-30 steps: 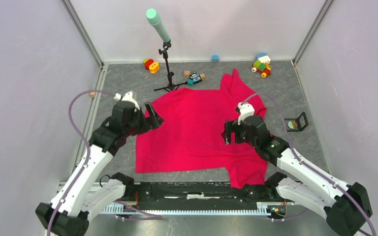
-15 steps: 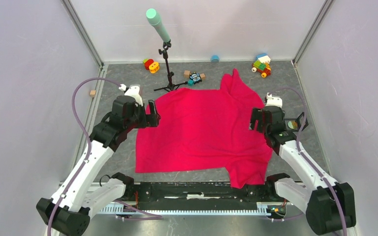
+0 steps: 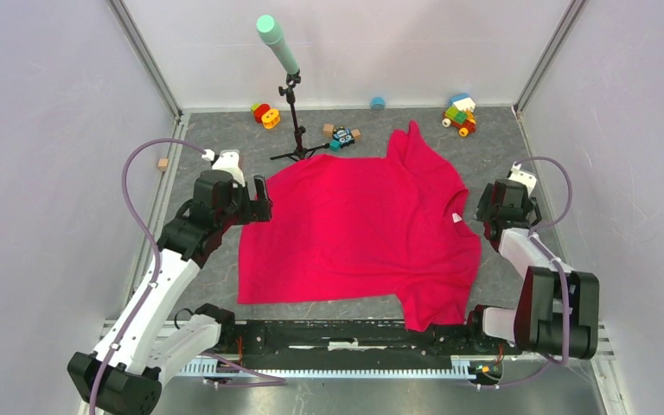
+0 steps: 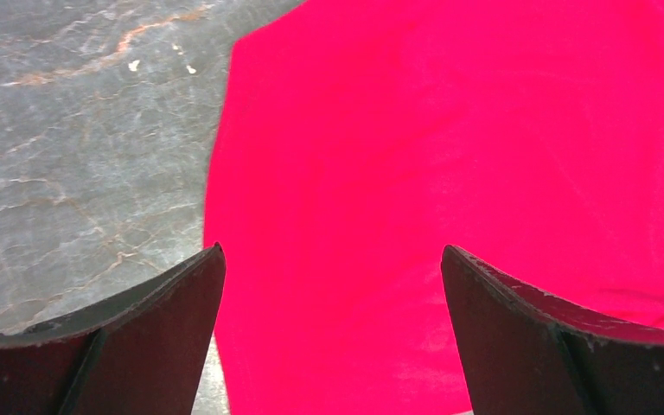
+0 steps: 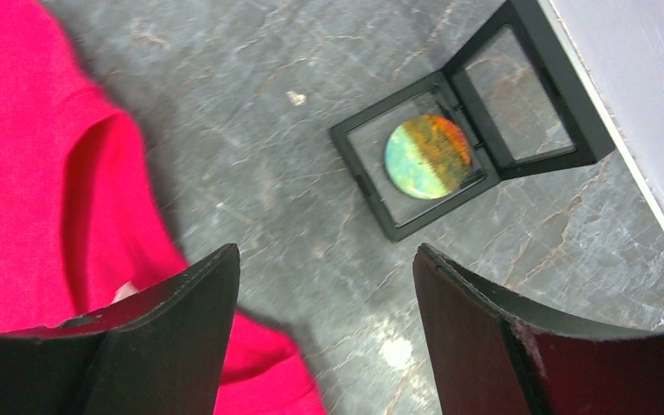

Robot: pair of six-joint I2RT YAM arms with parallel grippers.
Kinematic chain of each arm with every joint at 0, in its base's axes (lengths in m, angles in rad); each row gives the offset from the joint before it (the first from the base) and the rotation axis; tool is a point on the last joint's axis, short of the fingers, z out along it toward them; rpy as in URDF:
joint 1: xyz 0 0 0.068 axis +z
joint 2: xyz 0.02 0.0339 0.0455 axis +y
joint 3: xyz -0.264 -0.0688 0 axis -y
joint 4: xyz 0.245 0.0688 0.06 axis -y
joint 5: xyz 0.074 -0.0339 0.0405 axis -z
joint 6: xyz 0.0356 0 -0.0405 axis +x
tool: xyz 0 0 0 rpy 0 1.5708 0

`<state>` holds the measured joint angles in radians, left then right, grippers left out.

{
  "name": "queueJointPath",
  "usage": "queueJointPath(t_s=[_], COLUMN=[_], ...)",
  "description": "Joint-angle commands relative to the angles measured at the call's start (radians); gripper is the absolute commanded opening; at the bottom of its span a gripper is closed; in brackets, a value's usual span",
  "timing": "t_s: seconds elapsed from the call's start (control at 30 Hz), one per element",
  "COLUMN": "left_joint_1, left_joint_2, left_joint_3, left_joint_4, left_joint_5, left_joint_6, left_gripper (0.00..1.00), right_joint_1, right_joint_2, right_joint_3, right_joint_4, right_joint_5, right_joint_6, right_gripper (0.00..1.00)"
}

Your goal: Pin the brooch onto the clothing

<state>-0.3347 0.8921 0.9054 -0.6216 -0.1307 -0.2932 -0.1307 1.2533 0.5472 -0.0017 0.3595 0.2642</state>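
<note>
The clothing, a bright red-pink T-shirt (image 3: 354, 225), lies spread flat mid-table, with its white collar label (image 3: 456, 218) at the right. It also shows in the left wrist view (image 4: 484, 173) and the right wrist view (image 5: 35, 173). The brooch (image 5: 428, 157), a round green-and-orange disc, rests in an open black case (image 5: 372, 203) on the grey floor, right of the shirt. In the top view my right arm hides it. My right gripper (image 3: 501, 210) (image 5: 327, 251) is open and empty, above the floor just short of the case. My left gripper (image 3: 259, 199) (image 4: 333, 251) is open and empty over the shirt's left edge.
A tripod stand with a green-tipped pole (image 3: 292, 112) stands at the back. Toys lie along the back wall: red-yellow rings (image 3: 265, 114), blocks (image 3: 341, 135), a brick car (image 3: 460, 114), a blue cap (image 3: 378, 103). A small wooden cube (image 3: 163, 163) lies far left. Walls enclose the table.
My right arm has swung right, off the shirt, to the case by the right wall, uncovering the collar. My left gripper has drawn back slightly to the shirt's left edge.
</note>
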Motion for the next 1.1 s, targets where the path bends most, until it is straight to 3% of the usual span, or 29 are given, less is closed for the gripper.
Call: queueJointPath(t_s=[0.0, 0.37, 1.07], left_joint_1=[0.015, 0.051, 0.060], left_joint_2=[0.011, 0.069, 0.082], left_joint_3=[0.007, 0.004, -0.002], left_joint_4=[0.016, 0.025, 0.027], left_joint_5=[-0.086, -0.040, -0.018], left_joint_6=[0.054, 0.052, 0.049], left_gripper=[1.00, 1.00, 1.00], right_joint_1=[-0.056, -0.166, -0.245], right_joint_2=[0.067, 0.182, 0.322], right_joint_3=[0.048, 0.134, 0.184], right_joint_4=[0.117, 0.124, 0.088], right_joint_5=[0.010, -0.075, -0.170], right_joint_6=[-0.017, -0.016, 0.038], right_gripper=[0.75, 0.73, 0.73])
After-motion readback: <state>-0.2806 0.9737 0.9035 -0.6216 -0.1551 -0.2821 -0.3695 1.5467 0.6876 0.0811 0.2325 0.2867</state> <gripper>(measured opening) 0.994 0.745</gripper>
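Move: The brooch lies in its open black box about 4 cm ahead of the right hand, 9 cm to its right and some 7 cm below. The box's upright lid is around 5 cm right of the brooch and 2 cm farther out; the clothing's white tag is roughly 16 cm left of the brooch, about 1 cm farther out. From the left hand the brooch is some 70 cm to the right, 8 cm ahead and 21 cm down. The brooch in its box is approached by the open right hand, which swings about 7 cm to the right, easing some 2 cm forward on the way, then sinks towards it, roughly 3 cm lower in all, turning about 10 degrees clockwise. The fingers stay open on either side above the brooch. The open left hand sinks and drifts left a couple of centimetres above the clothing. ##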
